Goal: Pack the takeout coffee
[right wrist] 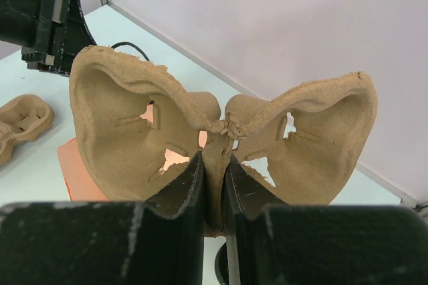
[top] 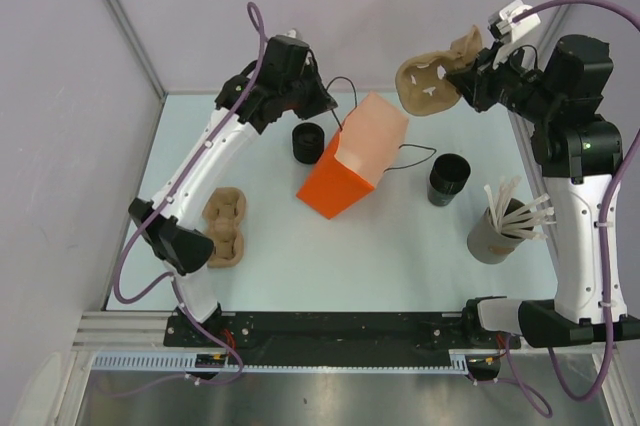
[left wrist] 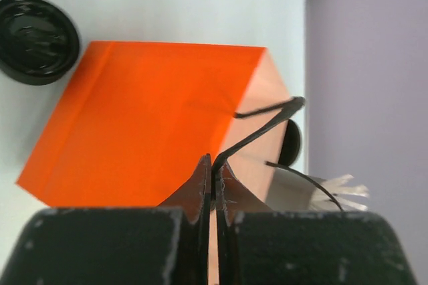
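Observation:
Two black lidded takeout coffee cups stand on the table: one [top: 308, 143] just left of the orange paper bag [top: 352, 159], the other [top: 448, 178] to its right. My left gripper [top: 325, 104] is above the bag's back left edge. In the left wrist view this gripper [left wrist: 215, 172] is shut on the bag's thin black handle [left wrist: 261, 128], with the near cup's lid [left wrist: 35, 39] at the upper left. My right gripper [top: 460, 81] is raised at the back right. It [right wrist: 215, 164] is shut on the middle ridge of a brown pulp cup tray [right wrist: 134, 131].
A second pulp tray [top: 225, 228] lies on the table's left side beside the left arm. A grey tub of white sticks [top: 497, 228] stands at the right, close to the right arm. Grey walls close in the table at the back and both sides.

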`<state>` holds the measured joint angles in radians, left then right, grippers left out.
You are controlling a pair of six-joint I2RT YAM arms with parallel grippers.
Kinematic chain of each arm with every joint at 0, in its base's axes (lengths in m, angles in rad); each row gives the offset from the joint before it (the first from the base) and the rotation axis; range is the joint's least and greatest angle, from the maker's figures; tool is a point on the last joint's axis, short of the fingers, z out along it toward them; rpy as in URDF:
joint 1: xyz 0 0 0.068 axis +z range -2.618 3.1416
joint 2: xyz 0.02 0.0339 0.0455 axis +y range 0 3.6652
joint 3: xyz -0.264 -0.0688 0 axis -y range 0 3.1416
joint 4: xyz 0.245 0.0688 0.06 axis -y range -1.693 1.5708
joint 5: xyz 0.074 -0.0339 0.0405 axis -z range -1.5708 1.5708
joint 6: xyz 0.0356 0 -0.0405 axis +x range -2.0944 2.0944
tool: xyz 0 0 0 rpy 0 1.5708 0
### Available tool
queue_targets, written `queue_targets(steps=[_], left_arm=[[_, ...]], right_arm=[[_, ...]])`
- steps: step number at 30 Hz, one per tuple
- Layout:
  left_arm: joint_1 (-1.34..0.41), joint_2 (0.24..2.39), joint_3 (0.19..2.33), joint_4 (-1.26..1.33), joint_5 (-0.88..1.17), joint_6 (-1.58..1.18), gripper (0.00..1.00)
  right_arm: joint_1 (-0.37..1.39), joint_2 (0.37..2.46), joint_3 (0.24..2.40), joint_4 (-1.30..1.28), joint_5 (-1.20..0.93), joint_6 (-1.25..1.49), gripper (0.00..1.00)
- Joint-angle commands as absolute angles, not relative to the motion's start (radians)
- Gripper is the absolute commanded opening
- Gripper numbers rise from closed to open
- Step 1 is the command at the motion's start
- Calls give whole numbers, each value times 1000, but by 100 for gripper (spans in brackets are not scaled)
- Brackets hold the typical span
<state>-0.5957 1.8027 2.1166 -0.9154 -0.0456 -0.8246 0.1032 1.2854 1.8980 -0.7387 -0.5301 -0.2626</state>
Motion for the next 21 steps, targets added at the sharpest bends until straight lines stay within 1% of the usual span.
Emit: queue_targets(steps=[1,9,21], left_arm=[[-624,1804,2187,-870,32,-882,1],[-695,1850,2267,-864,81,-945,0],[-700,1856,2310,-873,110,-965,1]], right_arm=[[104,1285,1931,-703,-514,-259,16],[46,1293,1968,-709,-512,-258,16],[8,1305,1979,-710,-535,-247,16]])
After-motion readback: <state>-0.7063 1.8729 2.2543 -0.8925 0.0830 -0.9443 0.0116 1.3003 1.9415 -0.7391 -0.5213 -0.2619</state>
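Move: The left fingers hold one handle of the orange bag, whose body hangs some 5 cm to their right and about 18 cm below. The cup carrier in the other gripper is about 20 cm to the left hand's right, 3 cm back and 15 cm above; the black lids stand 9 cm ahead, 6 cm left and 31 cm below. From the right hand, the bag's middle lies about 19 cm left, 5 cm ahead and 34 cm down; the black cup is 3 cm ahead, 3 cm right, 43 cm down. Keeping the bag's black handle pinched between shut fingertips, the left hand carries it about 7 cm to the right towards the carrier, also drawing back and rising some 3 cm each, while the wrist rolls and turns clockwise roughly 10 degrees. The right hand, still gripping the carrier, gives way about 3 cm to its right, turning slightly clockwise. ##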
